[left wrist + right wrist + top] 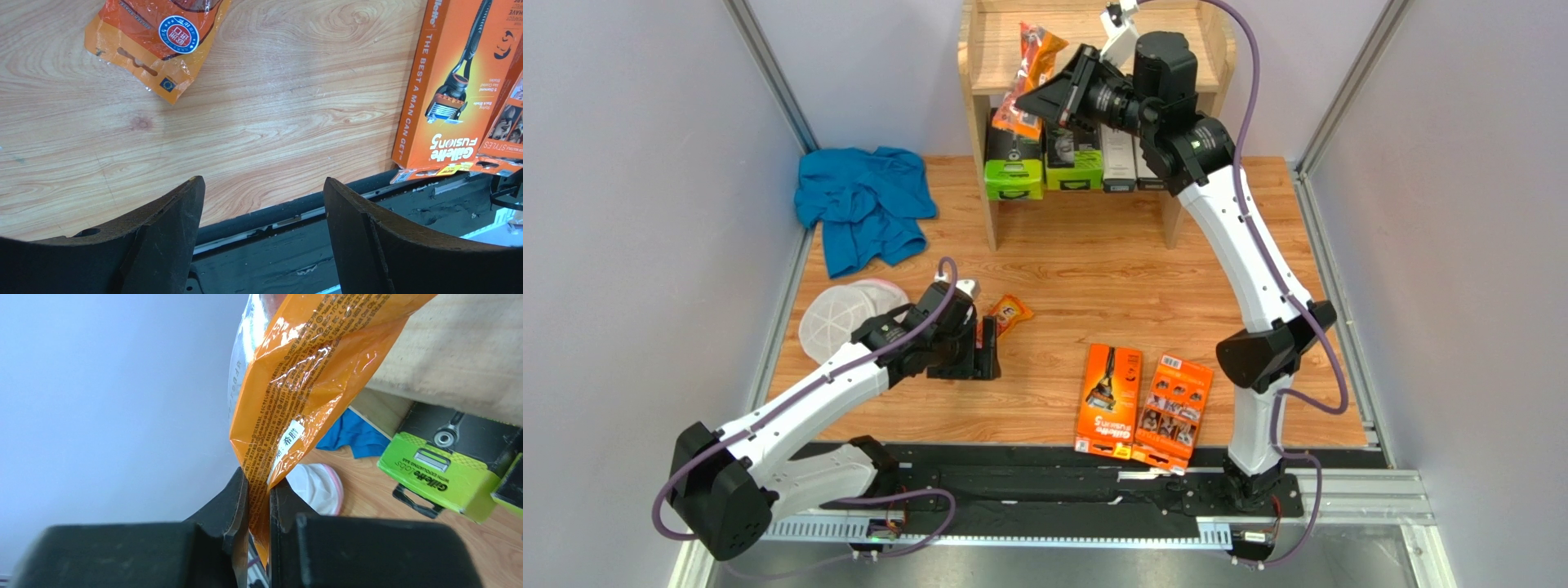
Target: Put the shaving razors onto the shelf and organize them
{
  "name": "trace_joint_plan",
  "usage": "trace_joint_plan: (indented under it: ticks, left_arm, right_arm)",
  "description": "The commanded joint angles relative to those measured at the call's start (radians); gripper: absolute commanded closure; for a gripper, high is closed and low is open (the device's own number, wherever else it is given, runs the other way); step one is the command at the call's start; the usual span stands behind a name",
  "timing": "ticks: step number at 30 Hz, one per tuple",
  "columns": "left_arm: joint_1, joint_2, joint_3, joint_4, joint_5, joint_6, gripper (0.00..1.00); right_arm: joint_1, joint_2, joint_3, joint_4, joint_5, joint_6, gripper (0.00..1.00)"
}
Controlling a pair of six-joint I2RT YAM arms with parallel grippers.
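The light wooden shelf (979, 59) stands at the back of the table. My right gripper (1048, 98) is up at its left front, shut on a narrow orange blister pack (1036, 61) that hangs crumpled beside the upper tier. In the right wrist view the pack (294, 386) is pinched between the fingers of that gripper (259, 484). My left gripper (988, 348) is low over the table, open and empty (264, 184). A second orange blister pack (1010, 314) (156, 37) lies just beyond it. Two flat orange boxes (1109, 398) (1173, 410) lie near the front edge, and both show in the left wrist view.
Green boxes (1014, 172) (439, 478) and white boxes (1120, 159) stand on the lower tier. A blue cloth (864, 202) lies at back left, with white mesh discs (840, 316) near the left arm. Grey walls close in both sides, and a black rail (294, 257) runs along the front.
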Motion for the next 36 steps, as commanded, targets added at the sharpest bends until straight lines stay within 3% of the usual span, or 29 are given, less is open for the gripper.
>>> trace_joint_plan:
  ticks: [1,8,16,28,33,36]
  left_arm:
    - [0.003,-0.016,-0.018,0.035,0.024,0.005,0.21]
    - [0.005,-0.025,-0.041,0.045,0.03,0.005,0.21]
    - [0.005,-0.033,-0.053,0.047,0.036,0.002,0.22]
    - [0.003,-0.054,-0.066,0.047,0.039,-0.007,0.22]
    - [0.005,-0.064,-0.066,0.042,0.038,-0.009,0.22]
    - [0.003,-0.062,-0.069,0.044,0.036,-0.01,0.22]
  right_arm:
    - [-0.035,0.05,0.062,0.197,-0.081,0.187,1.0]
    - [-0.064,0.151,0.158,0.282,-0.058,0.312,0.98]
    - [-0.071,0.219,0.172,0.33,-0.078,0.404,0.79]
    - [-0.073,0.187,0.16,0.265,-0.026,0.378,0.48]
    - [-0.073,0.133,0.099,0.218,0.02,0.336,0.45]
    - [-0.075,0.087,0.065,0.196,0.053,0.309,0.5]
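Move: My right hand already holds the orange razor pack near the shelf's front. The free left part of the upper board, where the pack goes, is about 11 cm ahead of this hand, 3 cm left and 4 cm below. Under it on the lower board are the left green box, some 10 cm ahead, 2 cm left and 24 cm below my right hand, and the right green box, 9 cm right of the hand and level with its neighbour. From my left hand, that upper spot is roughly 34 cm ahead, 5 cm right and 32 cm up. I carry the pack forward about 8 cm with my right hand, in over the front edge of the upper board, rolling the wrist some 20 degrees so its left side lifts and it tips down. After a slight rise I dip about 2 cm to lay the pack down, then open the fingers to about half and stay there, letting the pack go. ##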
